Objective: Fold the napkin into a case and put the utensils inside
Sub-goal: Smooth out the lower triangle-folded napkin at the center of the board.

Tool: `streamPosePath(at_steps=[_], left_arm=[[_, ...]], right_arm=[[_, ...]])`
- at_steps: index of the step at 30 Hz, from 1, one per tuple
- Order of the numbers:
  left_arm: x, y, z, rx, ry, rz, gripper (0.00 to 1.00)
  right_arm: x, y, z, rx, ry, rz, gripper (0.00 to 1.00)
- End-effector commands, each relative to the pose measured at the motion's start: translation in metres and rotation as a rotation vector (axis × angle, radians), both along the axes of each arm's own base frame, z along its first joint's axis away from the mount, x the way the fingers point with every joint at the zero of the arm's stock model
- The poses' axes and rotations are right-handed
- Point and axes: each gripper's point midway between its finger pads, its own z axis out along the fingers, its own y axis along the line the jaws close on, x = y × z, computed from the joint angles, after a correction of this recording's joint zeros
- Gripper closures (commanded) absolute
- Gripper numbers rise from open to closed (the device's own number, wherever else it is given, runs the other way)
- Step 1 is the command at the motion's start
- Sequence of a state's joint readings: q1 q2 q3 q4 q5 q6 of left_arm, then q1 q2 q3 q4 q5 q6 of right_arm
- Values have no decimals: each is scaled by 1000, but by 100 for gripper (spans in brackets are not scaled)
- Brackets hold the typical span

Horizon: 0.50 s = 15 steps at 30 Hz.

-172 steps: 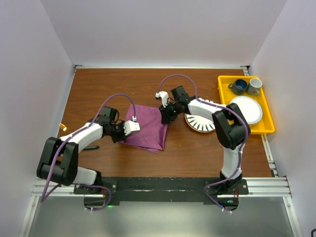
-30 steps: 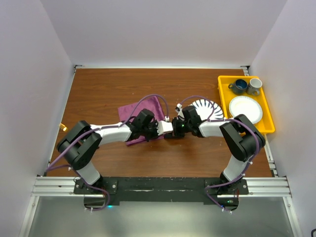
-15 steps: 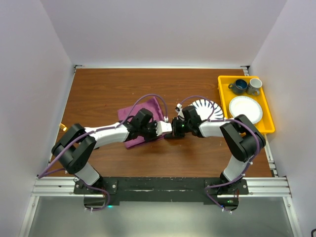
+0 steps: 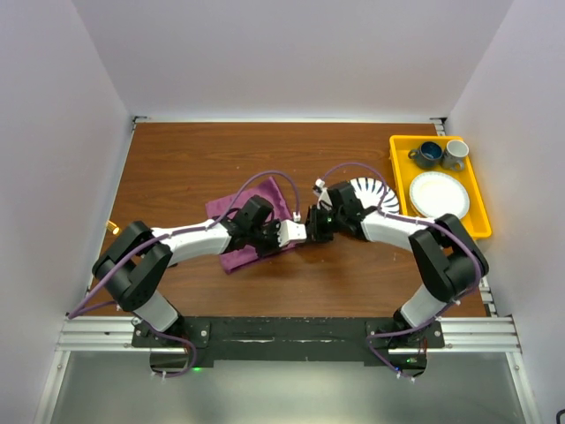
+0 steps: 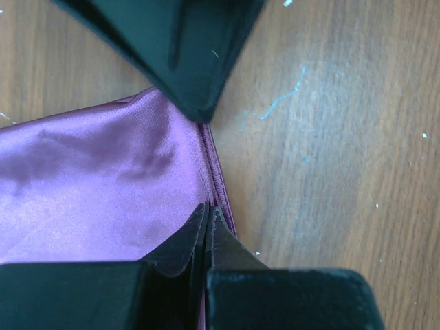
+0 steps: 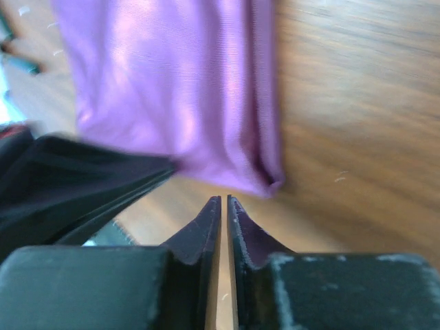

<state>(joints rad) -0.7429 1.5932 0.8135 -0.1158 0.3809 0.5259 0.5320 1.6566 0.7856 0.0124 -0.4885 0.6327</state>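
Observation:
The plum-purple napkin [image 4: 228,205] lies folded at the table's middle, under my left arm. My left gripper [image 4: 302,235] is shut on the hem at its right edge; in the left wrist view the closed tips [image 5: 208,210] pinch that hem of the napkin [image 5: 103,185]. My right gripper [image 4: 312,230] faces it from the right, tip to tip. Its jaws [image 6: 224,199] stand a narrow slit apart with nothing between, just short of the napkin's corner [image 6: 268,179]. Of the utensils only dark green handles and a gold glint [image 4: 112,227] show at the table's left.
A black-and-white striped plate [image 4: 371,190] sits right behind my right gripper. At the back right stands a yellow tray [image 4: 397,146] with a blue cup [image 4: 430,155], a grey cup [image 4: 455,154] and a white plate [image 4: 439,194].
My right gripper has let go of the napkin's corner and drawn back a little. My left gripper keeps its grip, and the cloth has shifted slightly left.

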Motion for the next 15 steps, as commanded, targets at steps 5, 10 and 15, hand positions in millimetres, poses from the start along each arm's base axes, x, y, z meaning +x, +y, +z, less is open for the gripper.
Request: streamPosePath(at_steps=[5,10,15], left_arm=[[-24,1,7,-12,-2,-166,74],[-15,-5,62,-89,-69,-149,57],[11,26,111,-214,-27,110,31]], right_arm=[[13,14,96,70,-223,207,66],[36,34,99,115,-275,253,55],[61,67,84,166,-226,280,52]])
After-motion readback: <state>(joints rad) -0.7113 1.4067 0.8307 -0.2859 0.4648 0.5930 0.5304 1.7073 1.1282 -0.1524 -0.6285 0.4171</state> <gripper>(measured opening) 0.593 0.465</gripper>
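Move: The left fingers are shut on the napkin's near edge, just above the board; the near right corner is about 3 cm to the right and 1 cm ahead, the napkin's middle some 8 cm left and 5 cm ahead. From the right hand, the far corner is about 13 cm ahead, 7 cm left and 2 cm below, the near right corner 2 cm left and 1 cm back. The striped plate lies 12 cm right and 7 cm ahead. The left fingertips let go of the napkin's near edge, drawing back some 2 cm as they open past halfway, then lift about 5 cm. The right hand, already clear of the cloth, rises nearly 10 cm while swinging forward and left, about 4 cm each, towards the far corner; it turns counter-clockwise, opens to about half and is starting to sink. ##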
